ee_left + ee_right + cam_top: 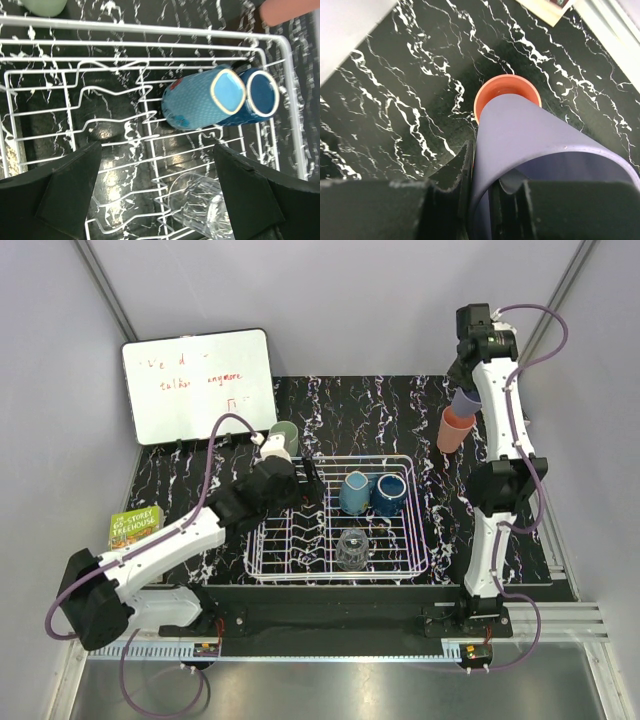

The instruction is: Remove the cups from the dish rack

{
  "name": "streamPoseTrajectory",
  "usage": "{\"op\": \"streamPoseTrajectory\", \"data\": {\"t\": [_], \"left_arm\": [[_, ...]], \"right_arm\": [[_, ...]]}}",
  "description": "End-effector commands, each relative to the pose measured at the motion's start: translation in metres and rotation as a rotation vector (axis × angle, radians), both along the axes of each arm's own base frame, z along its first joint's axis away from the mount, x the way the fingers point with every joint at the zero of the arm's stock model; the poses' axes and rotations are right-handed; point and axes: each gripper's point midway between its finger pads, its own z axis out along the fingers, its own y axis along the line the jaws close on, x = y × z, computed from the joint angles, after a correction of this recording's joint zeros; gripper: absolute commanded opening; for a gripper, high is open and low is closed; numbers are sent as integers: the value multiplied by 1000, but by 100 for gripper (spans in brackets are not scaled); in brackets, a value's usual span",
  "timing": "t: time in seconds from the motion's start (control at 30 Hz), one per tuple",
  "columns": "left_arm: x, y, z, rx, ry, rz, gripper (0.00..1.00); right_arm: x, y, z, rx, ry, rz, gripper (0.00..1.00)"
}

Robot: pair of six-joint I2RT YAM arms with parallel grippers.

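The white wire dish rack (340, 458) sits mid-table. Inside it a teal cup (353, 492) and a dark blue cup (387, 494) lean side by side, and a clear glass (351, 549) lies nearer the front. My left gripper (296, 480) hangs open over the rack's left half; its wrist view shows the teal cup (200, 100), the dark blue cup (260, 97) and the glass (205, 210) beyond the wide-apart fingers (65, 190). My right gripper (487, 175) is shut on the wall of a lavender cup (530, 135), held just above a salmon cup (502, 90) standing on the table.
A pale green cup (283, 436) stands on the table behind the rack's left corner. A whiteboard (198, 385) leans at the back left, and a green book (136, 527) lies at the table's left edge. Grey walls close in on both sides.
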Motion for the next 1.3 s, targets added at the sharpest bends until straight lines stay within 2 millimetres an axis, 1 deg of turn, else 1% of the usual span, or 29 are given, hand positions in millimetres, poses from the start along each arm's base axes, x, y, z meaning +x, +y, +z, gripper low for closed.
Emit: {"op": "streamPoseTrajectory", "data": {"t": [0.0, 0.13, 0.2, 0.5, 0.53, 0.6, 0.63, 0.7, 0.73, 0.77, 0.8, 0.9, 0.97, 1.0, 1.07, 1.1, 1.17, 1.23, 1.27], "left_arm": [[5, -8, 12, -30, -10, -4, 97], [4, -10, 11, -30, 1, -14, 96], [4, -9, 11, -25, -1, -11, 95], [0, -4, 2, -13, 16, -3, 95], [0, -4, 0, -12, 19, -2, 95], [-1, -3, -2, -9, 24, -1, 95], [-1, -4, -3, -9, 26, -1, 95], [-1, -4, -3, -9, 27, -5, 95], [-1, -4, -4, -8, 28, -7, 95], [-2, -5, -3, -9, 27, -8, 95], [-1, -5, -4, -6, 29, -7, 95], [0, -5, -5, -1, 30, -5, 95], [0, -5, -6, 1, 32, -5, 95], [1, -5, -6, 1, 32, -3, 95], [0, -6, -6, 1, 31, -5, 95], [0, -6, -6, 1, 31, -7, 95], [0, -6, -4, -3, 28, -6, 96], [0, -6, -1, -8, 22, -6, 96], [-1, -5, -1, -7, 19, -6, 96]], "right_arm": [[5, 6, 0, 13, -11, 16, 0], [10, 6, -16, 4, 21, 17, 0], [12, 2, -20, -13, 30, 6, 0], [24, 0, -42, -24, 61, 3, 0], [26, -3, -49, -23, 71, -3, 0], [29, -3, -55, -17, 79, 3, 0], [31, -3, -62, -16, 92, 9, 0], [33, -2, -67, -6, 100, 16, 0], [33, 0, -65, -2, 96, 22, 3], [34, 1, -64, 5, 91, 27, 14], [34, 2, -60, 9, 82, 30, 18], [35, 3, -43, 15, 38, 30, 27], [34, 2, -34, 16, 19, 26, 32], [32, 2, -27, 16, 4, 24, 37], [30, 2, -19, 19, -11, 26, 41], [29, 3, -12, 24, -24, 31, 46], [26, 3, -7, 31, -33, 29, 50], [21, 5, 8, 44, -63, 30, 52], [20, 10, 16, 62, -81, 47, 52]]}}
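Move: Almost straight below the right hand, which holds the purple cup tilted, stands the pink cup, its middle about 16 cm lower, 3 cm to the right and 1 cm ahead. The yellow book lies some 9 cm ahead and 13 cm right of that hand; the dark blue mug in the rack is about 17 cm back and 13 cm left. From the left hand, the pink cup is roughly 21 cm ahead, 33 cm right and 8 cm lower. Lowering the purple cup bottom-first into the pink cup, the right hand sinks about 9 cm while easing some 3 cm forward, its fingers tipping down about 10 degrees. It keeps its pinch on the cup wall until low, then opens about halfway, lets go and rises 2 to 3 cm. ##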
